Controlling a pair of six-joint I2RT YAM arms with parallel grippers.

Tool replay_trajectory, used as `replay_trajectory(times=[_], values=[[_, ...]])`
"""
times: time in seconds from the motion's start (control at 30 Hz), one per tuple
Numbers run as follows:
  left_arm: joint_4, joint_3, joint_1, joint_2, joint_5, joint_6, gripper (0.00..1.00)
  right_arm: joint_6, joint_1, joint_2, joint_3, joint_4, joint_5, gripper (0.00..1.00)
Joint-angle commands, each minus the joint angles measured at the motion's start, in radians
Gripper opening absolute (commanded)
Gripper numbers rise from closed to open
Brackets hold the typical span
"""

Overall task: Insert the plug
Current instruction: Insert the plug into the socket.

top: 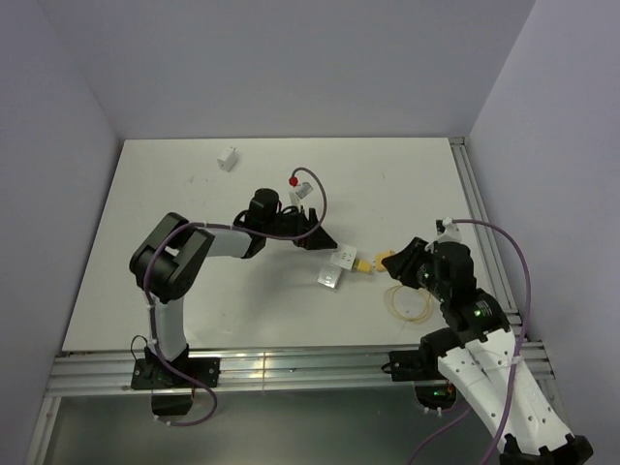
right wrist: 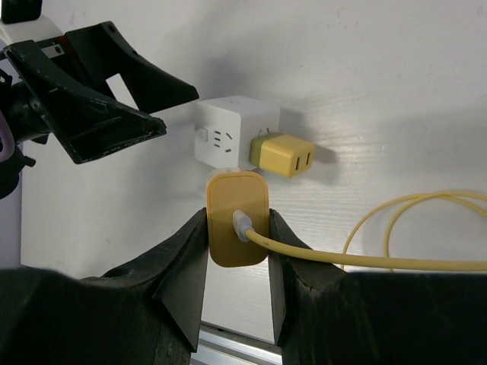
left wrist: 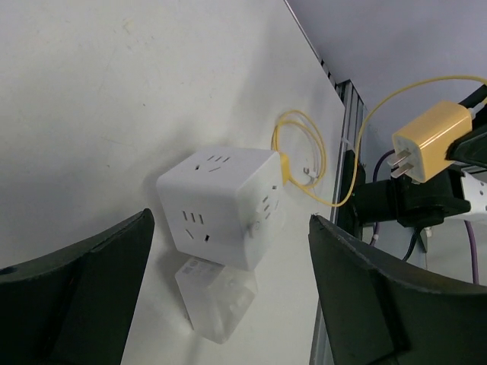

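Observation:
A white cube socket (top: 342, 260) stands on the table against a clear plastic block (top: 330, 280). One yellow plug (right wrist: 283, 154) sits in the cube's side. My right gripper (right wrist: 238, 220) is shut on a second yellow plug (right wrist: 238, 228), whose yellow cable (right wrist: 396, 262) trails to the right. It hangs just short of the cube (right wrist: 232, 141). In the left wrist view that held plug (left wrist: 430, 141) shows its prongs pointing toward the cube (left wrist: 221, 205). My left gripper (left wrist: 230, 222) is open, its fingers standing wide of the cube and touching nothing.
The yellow cable lies coiled (top: 409, 302) on the table near the right arm. A small white adapter (top: 229, 158) rests at the back left, and a red-tipped purple cable is fixed to the left arm's wrist. An aluminium rail (top: 475, 213) lines the right edge.

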Motion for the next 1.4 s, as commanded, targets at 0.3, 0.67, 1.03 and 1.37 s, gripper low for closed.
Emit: replay_trajectory(times=[0.3,0.67,1.03,1.37], values=[[0.121,0.13,0.011,0.17,0.194,-0.026,0.86,-0.004,-0.002,0.041,-0.005,0.104,-0.024,0.0],[0.198,0.154,0.011,0.235,0.234,-0.113,0.79,-0.004,0.0,0.069,-0.019,0.147,-0.038,0.0],[0.258,0.157,0.007,0.262,0.239,-0.176,0.57,0.001,0.003,0.078,-0.034,0.171,-0.047,0.0],[0.546,0.055,0.008,0.256,0.187,-0.406,0.0,0.007,0.029,0.141,-0.046,0.223,-0.03,0.0]])
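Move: The white socket cube, with a yellow plug already in its right side, lies about 7 cm ahead of the right hand, 9 cm to its left and 10 cm below. That fitted plug sits some 5 cm to the right of the cube and 2 cm nearer; a pale adapter box lies 4 cm nearer than the cube and 3 cm to its left. From the open left hand the cube is about 5 cm right, 2 cm back and 6 cm below. The socket cube is met by the left hand, which sinks about 3 cm beside it while edging 2 cm right and turning some 10 degrees clockwise, then shuts its wide-open fingers on nothing while rising about 2 cm, the tips ending against the cube's left far edge. The right hand keeps its grip on the held plug and eases some 2.5 cm forward and left, sinking slightly, towards the cube. ##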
